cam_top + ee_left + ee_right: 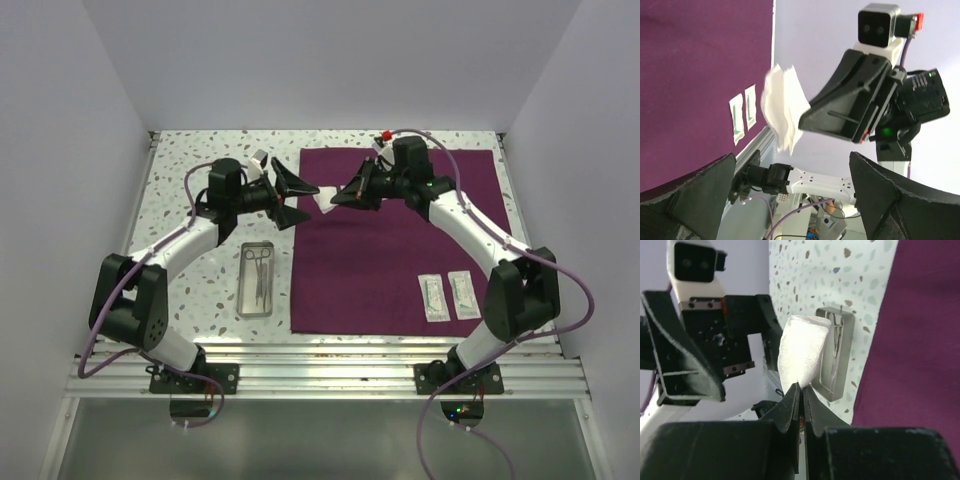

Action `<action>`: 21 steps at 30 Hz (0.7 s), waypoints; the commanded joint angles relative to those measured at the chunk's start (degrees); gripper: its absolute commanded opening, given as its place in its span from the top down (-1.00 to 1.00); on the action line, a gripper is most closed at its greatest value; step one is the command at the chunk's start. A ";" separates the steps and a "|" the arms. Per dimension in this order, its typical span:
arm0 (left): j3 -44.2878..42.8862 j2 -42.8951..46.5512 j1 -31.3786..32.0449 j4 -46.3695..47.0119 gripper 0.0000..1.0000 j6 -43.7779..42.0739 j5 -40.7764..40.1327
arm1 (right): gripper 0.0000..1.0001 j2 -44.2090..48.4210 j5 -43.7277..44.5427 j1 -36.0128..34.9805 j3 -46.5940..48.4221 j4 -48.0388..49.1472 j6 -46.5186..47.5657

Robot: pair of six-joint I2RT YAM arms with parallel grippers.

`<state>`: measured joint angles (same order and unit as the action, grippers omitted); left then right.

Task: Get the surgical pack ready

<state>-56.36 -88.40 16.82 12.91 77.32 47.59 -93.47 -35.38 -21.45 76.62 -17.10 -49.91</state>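
Note:
The dark purple cloth (400, 240) of the surgical pack lies flat on the table. A white gauze square (322, 206) hangs in the air over the cloth's left edge, and my right gripper (335, 199) is shut on it. In the right wrist view the gauze (802, 347) rises from the pinched fingertips of that gripper (801, 390). My left gripper (303, 202) stands open facing it, its fingers apart from the gauze (782, 107). The steel tray (258, 278) holding thin instruments sits on the speckled table left of the cloth.
Two white sealed packets (435, 298) (463, 295) lie on the cloth's near right part. The tray (837, 352) shows behind the gauze in the right wrist view. White walls close in the table on the left, back and right.

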 commanded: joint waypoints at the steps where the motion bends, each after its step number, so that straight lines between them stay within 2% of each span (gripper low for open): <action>1: -0.07 0.42 -0.12 4.15 -0.98 2.57 -0.05 | 1.00 3.99 -2.33 -1.48 -1.47 5.06 -3.35; 8: -0.94 -0.19 -0.03 1.68 -0.92 2.22 -0.57 | 1.00 4.44 -2.42 -4.47 -2.61 6.29 -4.84; 14: -1.47 -0.90 -0.03 1.42 -0.68 2.31 -0.57 | 1.00 4.97 -2.42 -5.35 -3.32 6.47 -5.11; 16: -1.39 -1.16 -0.03 1.51 -0.53 2.40 -0.48 | 1.00 4.88 -2.50 -5.62 -3.58 6.64 -5.11; 20: -0.95 -1.16 -0.21 1.77 -0.10 2.14 -0.13 | 1.00 4.88 -2.68 -5.97 -3.85 6.21 -4.85; 21: -0.86 -1.16 -0.29 1.51 0.09 1.70 -0.13 | 1.00 4.88 -2.77 -5.88 -3.85 6.12 -4.85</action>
<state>-56.36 -89.45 16.84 12.71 79.90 47.13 -90.98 -36.86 -27.00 72.99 -12.36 -54.28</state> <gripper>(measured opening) 0.520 0.036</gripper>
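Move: The held gauze square hangs just beyond the right fingertips, about 2 cm to that hand's left and 1 cm forward of it. It is bound for the gap between the open left fingers, some 6 cm left and 2 cm back. From the left hand the gauze lies about 5 cm right and 3 cm forward, nearly level; the instrument tray is about 12 cm left, 9 cm back and 21 cm below. The gauze, still pinched in the right fingers, is carried about 5 cm left and back, roughly equally, with a slight rise, slowing as it enters the gap between the left fingers. The left hand waits almost in place, then closes its wide-open fingers to about half around the cloth; whether they touch it yet can't be seen. ##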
